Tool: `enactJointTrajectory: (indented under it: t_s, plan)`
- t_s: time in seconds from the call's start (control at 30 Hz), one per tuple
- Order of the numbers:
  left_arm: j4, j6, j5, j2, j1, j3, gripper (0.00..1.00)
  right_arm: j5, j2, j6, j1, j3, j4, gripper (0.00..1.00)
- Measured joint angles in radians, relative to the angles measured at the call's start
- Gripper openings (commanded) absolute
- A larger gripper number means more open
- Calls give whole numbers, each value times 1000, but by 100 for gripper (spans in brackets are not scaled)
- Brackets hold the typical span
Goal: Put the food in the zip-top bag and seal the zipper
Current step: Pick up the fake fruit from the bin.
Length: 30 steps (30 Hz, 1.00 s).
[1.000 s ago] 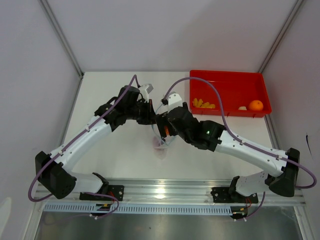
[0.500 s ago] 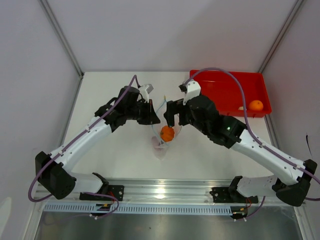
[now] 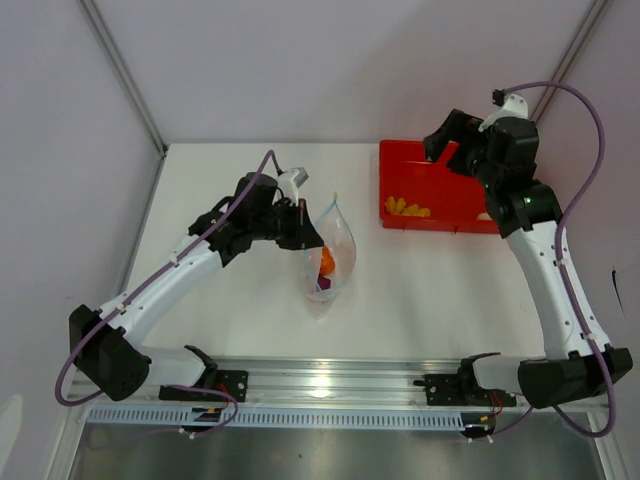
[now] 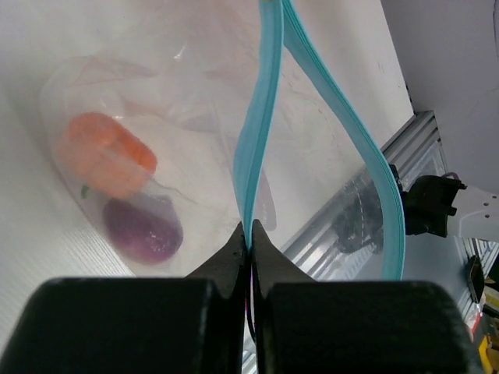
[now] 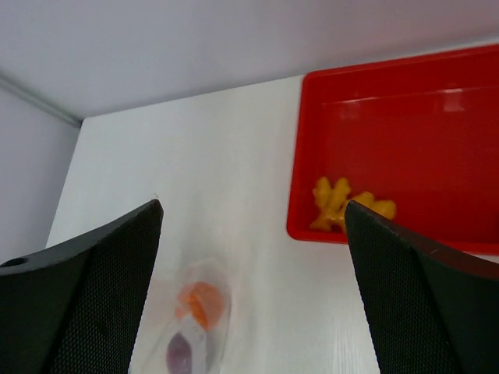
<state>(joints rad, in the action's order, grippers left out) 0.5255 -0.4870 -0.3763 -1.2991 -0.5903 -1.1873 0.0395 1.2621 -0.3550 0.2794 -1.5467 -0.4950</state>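
Observation:
The clear zip-top bag [image 3: 336,250] stands open mid-table, and my left gripper [image 3: 305,233] is shut on one side of its mouth. In the left wrist view that gripper [image 4: 249,232] pinches the light blue zipper [image 4: 260,117], while the strip's other side [image 4: 352,134] bows away. Inside lie an orange pumpkin-like piece [image 4: 105,156] and a purple round piece [image 4: 142,231]. My right gripper [image 3: 443,140] hangs open and empty above the red tray's left end. Between its fingers [image 5: 78,296] I see yellow chunks [image 5: 347,206] and the bag [image 5: 195,327]. The orange ball is hidden.
The red tray [image 3: 455,180] sits at the back right of the white table, yellow chunks [image 3: 407,208] near its left front corner. White walls close in on three sides. A metal rail [image 3: 340,380] runs along the near edge.
The right gripper let the orange pumpkin-like piece drop into the bag, opened wide and swung back right to above the tray. The left gripper kept its hold on the zipper.

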Motion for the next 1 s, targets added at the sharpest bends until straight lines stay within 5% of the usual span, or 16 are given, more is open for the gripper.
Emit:
enactJointTrajectory:
  t_s: [0.37,1.0]
  plan:
    - [-53,18,-33,39,1,21,1,19,215,-128,-454,87,-25,99]
    - [-107,15,-109,68,1,74,1,310,563,-97,-558,70,-77,99]
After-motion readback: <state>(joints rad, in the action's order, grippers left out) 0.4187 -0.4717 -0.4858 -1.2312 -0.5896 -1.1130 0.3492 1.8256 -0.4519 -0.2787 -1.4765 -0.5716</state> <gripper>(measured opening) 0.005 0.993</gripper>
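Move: From the right hand, the orange fruit in the near right corner of the red bin lies about 32 cm to the right, 8 cm farther out and some 36 cm below. On the bin floor about as low, the garlic is about 24 cm right and 7 cm ahead, and the yellow bananas are roughly 10 cm ahead, just 1 cm right. From the left hand, the orange fruit is about 54 cm right, 20 cm ahead and 19 cm below. The left fingers keep their pinch on the bag's zipper rim while that hand eases about 2 cm back and up. Empty and wide open, the right hand sweeps right and down, nearly 30 cm each way and a little forward, towards the orange fruit, turning clockwise about 50 degrees and tipping some 40 degrees down; it slows above the corner, still touching nothing. ##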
